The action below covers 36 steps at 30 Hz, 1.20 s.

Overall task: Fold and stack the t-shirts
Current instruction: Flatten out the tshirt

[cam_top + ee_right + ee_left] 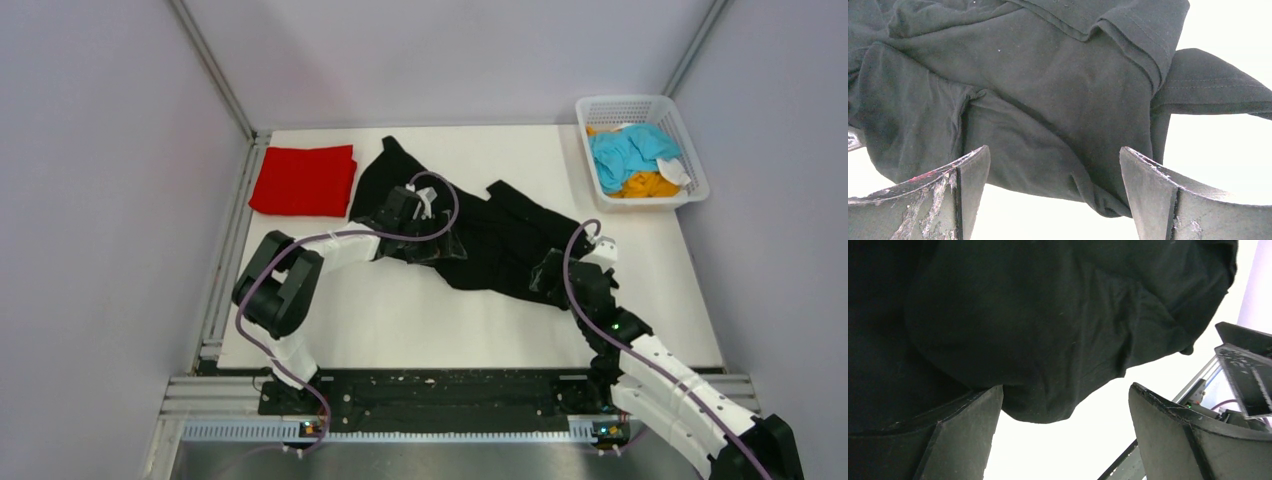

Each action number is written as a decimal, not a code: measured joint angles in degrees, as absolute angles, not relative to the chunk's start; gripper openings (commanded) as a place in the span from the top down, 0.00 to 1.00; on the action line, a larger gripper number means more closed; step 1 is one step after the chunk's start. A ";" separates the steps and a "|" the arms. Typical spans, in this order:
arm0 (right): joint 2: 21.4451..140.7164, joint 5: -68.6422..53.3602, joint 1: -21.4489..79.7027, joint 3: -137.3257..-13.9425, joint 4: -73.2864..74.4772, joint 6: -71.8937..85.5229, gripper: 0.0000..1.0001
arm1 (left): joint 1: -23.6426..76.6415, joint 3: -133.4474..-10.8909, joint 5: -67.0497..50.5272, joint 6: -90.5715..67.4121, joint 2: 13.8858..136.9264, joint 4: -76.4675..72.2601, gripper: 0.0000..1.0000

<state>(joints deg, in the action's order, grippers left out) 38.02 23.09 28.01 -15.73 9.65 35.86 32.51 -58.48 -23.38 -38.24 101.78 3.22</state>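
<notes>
A large black t-shirt [490, 240] lies crumpled across the middle of the white table [400, 320]. A red t-shirt [303, 180] lies folded at the back left. Light blue [630, 150] and orange [648, 185] t-shirts sit bunched in a basket. My left gripper [428, 238] hovers over the black shirt's left part, open, with a rounded cloth edge [1048, 405] lying just beyond its jaws. My right gripper [552, 275] stands open at the shirt's near right edge; the hem [1098, 195] lies between its fingers, ungripped.
A white mesh basket [690, 150] stands at the back right corner. Metal rails [230, 260] run along the table's left side and a black strip [450, 395] along its near edge. Bare white table shows in front of the black shirt.
</notes>
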 measured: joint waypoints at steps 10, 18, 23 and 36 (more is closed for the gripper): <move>38.50 23.16 28.01 -15.40 9.19 35.86 0.01 | 33.08 -63.24 -21.80 -34.24 101.21 3.07 0.01; 39.97 23.33 28.01 -15.35 9.23 35.83 0.01 | 31.31 -64.84 -13.50 -32.32 101.32 8.62 0.01; 40.42 23.35 28.01 -15.35 9.17 35.81 0.01 | 30.59 -64.99 -11.66 -31.77 103.09 9.63 0.04; 40.58 23.40 28.01 -15.35 9.04 35.81 0.01 | 30.74 -65.47 -15.73 -32.88 105.84 5.02 0.35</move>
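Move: The black t-shirt's loose fold, which the left hand is reaching for, lies about 5 cm ahead and 1 cm left of it, some 3 cm lower. From that hand, the tip of the shirt's far-left sleeve is roughly 23 cm ahead and 14 cm left, and the folded red t-shirt is 17 cm ahead and 32 cm left. The fold lies about 10 cm ahead and 21 cm left of the right hand, some 5 cm below it. Low over the black t-shirt, the left hand brings its open fingers around the loose fold; whether they grip cloth can't be seen. It lifts about 3 cm while going forward, arcs left and sinks beside the fold, ending about 5 cm farther out. It then closes by roughly a quarter while easing right and slightly up. ##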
